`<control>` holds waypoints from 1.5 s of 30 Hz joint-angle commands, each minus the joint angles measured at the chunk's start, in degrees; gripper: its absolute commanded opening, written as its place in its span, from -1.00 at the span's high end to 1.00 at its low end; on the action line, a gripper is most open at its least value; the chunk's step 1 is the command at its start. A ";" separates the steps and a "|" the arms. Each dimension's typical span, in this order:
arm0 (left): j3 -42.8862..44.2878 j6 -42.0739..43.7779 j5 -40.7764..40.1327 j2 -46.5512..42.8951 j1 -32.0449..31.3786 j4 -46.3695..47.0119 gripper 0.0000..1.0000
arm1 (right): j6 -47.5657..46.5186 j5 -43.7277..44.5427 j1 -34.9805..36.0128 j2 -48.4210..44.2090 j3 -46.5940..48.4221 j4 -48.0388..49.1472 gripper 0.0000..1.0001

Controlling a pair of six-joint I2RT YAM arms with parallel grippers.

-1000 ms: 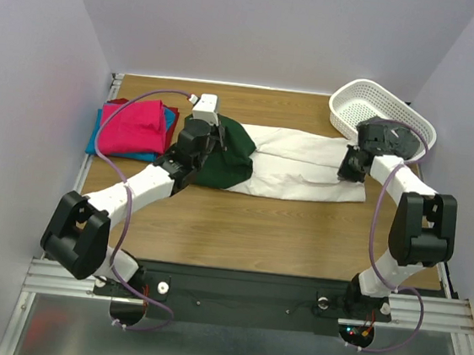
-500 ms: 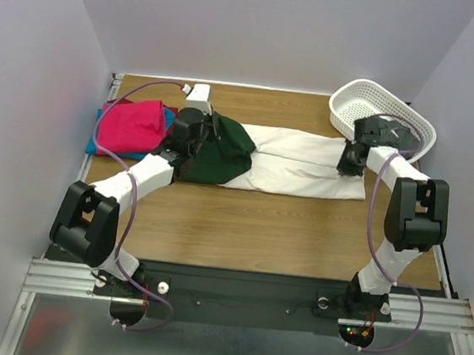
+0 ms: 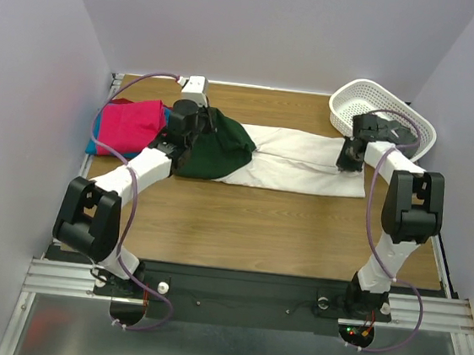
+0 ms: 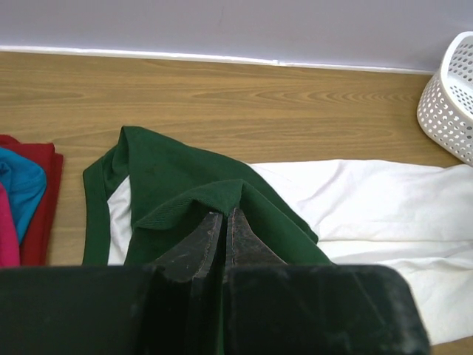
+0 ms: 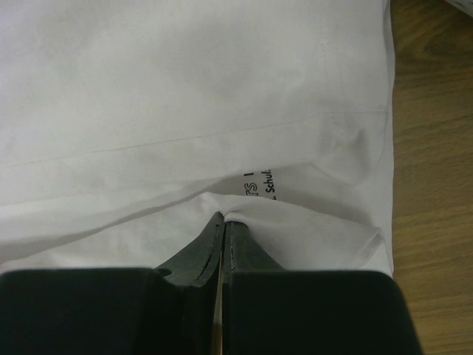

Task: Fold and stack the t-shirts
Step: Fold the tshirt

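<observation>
A white t-shirt (image 3: 298, 163) with dark green sleeves (image 3: 219, 150) lies stretched left to right across the table, folded lengthwise. My left gripper (image 3: 198, 127) is shut on a raised fold of the green sleeve (image 4: 170, 170), and in the left wrist view its tips (image 4: 224, 213) pinch the cloth. At the shirt's right end my right gripper (image 3: 346, 159) is shut on the white cloth; the right wrist view shows its tips (image 5: 224, 219) clamping a pleat beside small black print (image 5: 260, 185). Folded magenta (image 3: 128, 125), blue (image 4: 18, 185) and red (image 4: 44, 192) t-shirts lie stacked at the far left.
A white lattice basket (image 3: 345, 121) stands at the back right corner, just behind the right gripper. Grey walls close in the table on three sides. Bare wood (image 3: 258, 222) runs between the shirt and the arm bases.
My left gripper has carried the green sleeve back and left, toward the stack. The right gripper has drawn the white end slightly back, and the shirt's near edge has shifted toward the far wall.
</observation>
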 commanded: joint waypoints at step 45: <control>-21.84 -21.63 11.88 7.23 2.44 27.90 -0.88 | 2.18 -19.73 28.97 5.29 13.04 15.79 -0.65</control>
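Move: The left hand holds up a pinch of green cloth; the green panel's middle lies almost straight below, about 22 cm down, the folded stack some 28 cm left and 3 cm farther out. The right hand grips the white hem, with the white panel's middle about 12 cm left and 3 cm down. The basket is 12 cm right and 16 cm ahead of the right hand, the green panel 42 cm left. Left reaches 8 cm forward, releases cloth, sinks back; right releases, rises, swings 27 cm left towards green panel. ##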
